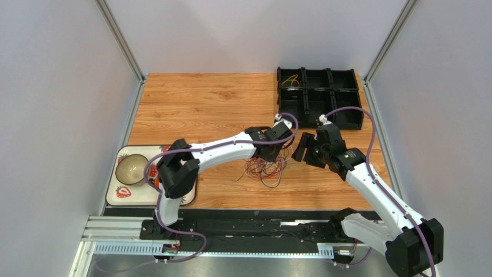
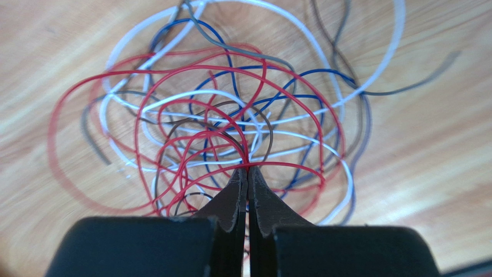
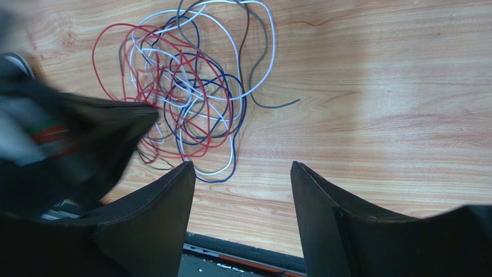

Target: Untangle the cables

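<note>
The cables (image 1: pixel 265 168) lie as one tangle of thin red, white, blue, grey and brown loops on the wooden table, just right of centre. My left gripper (image 1: pixel 271 151) is raised above the tangle. In the left wrist view its jaws are shut (image 2: pixel 248 168) on a red cable (image 2: pixel 271 165) that comes out between the tips, with the rest of the cables (image 2: pixel 231 115) spread beyond. My right gripper (image 1: pixel 304 147) hovers to the right of the pile, open (image 3: pixel 242 164) and with only bare wood between its fingers; the cables (image 3: pixel 185 92) lie up and to its left.
A black compartment organiser (image 1: pixel 346 72) stands at the back right, with a yellow wire (image 1: pixel 291 81) in one cell. A white strawberry-pattern tray (image 1: pixel 118 193) with a bowl (image 1: pixel 131 168) sits at the left edge. The table's front rail (image 3: pixel 242 251) is close below the right gripper.
</note>
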Tool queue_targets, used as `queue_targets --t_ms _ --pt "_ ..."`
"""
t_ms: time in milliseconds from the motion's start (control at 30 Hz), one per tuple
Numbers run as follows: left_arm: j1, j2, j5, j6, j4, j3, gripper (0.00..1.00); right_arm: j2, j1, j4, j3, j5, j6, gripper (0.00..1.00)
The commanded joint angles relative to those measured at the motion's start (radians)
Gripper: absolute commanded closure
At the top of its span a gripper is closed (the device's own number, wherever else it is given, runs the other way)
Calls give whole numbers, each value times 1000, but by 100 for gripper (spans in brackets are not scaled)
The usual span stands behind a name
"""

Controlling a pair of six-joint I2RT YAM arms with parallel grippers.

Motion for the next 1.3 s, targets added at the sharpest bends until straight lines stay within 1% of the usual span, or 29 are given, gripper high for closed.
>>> queue_targets --t_ms 0,100,200,233,267,333,367,467,567,600,633,700,733,767,833,1033,1100,1267 --pt "-1 -199 -62 21 -162 183 100 -11 6 0 45 -21 -16 34" --pt "8 -259 -133 34 -248 226 100 -13 6 -2 51 -36 -12 34" --pt "31 -324 -171 18 -289 182 100 -11 4 -2 42 -53 -8 35" --pt "44 -360 -189 3 -288 154 100 -11 6 -2 37 -56 -6 35" --pt "51 -380 -191 -5 -268 84 100 -10 6 6 32 -57 -3 35" --pt "83 -434 -156 -35 -234 0 100 -7 6 14 14 -65 3 36" --pt "94 -445 -139 -48 -207 -80 100 -4 4 29 8 -70 9 38" --pt "120 -460 -122 -92 -180 -194 100 22 9 52 -12 -97 18 43" --pt "125 -448 -101 -104 -148 -251 100 59 21 58 -15 -105 26 47" --pt "125 -443 -95 -107 -144 -255 96 68 24 60 -14 -102 33 48" --pt "125 -433 -81 -107 -144 -256 76 81 30 63 -15 -96 38 49" --pt "125 -428 -67 -109 -145 -239 53 94 46 66 -18 -84 50 50" --pt "125 -430 -55 -107 -145 -225 40 108 49 69 -21 -78 61 50" --pt "124 -431 -50 -106 -148 -217 37 116 53 79 -29 -76 66 50" --pt "122 -439 -45 -100 -153 -191 35 139 69 87 -35 -68 86 52" --pt "120 -430 -18 -89 -139 -167 35 206 119 144 -66 -56 119 54" --pt "119 -419 28 -92 -113 -168 36 237 128 170 -78 -50 139 55" --pt "85 -396 86 -84 -29 -162 36 298 133 227 -90 -27 165 57"
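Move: The left hand, shut on a red cable of the tangle, has the bare table it goes for about 12 cm to its left, 1 cm back and 6 cm below; the tangle's middle is just 1 cm to its left, level and 6 cm down, and the tray's middle some 40 cm left, 3 cm back. For the right hand, the white and blue loops lie about 8 cm left, 2 cm back and 11 cm below; the grey cable end lies 2 cm ahead. Still pinching the red cable, the left hand whips it up out of the tangle by nearly 20 cm, swings about 13 cm left as it comes down again, opens well above the table to let the cable go, then drifts back right and slightly up. The right hand, holding nothing, sinks about 8 cm and moves 4 cm left towards the white and blue loops, tipping its fingers steeper and partly narrowing them. ##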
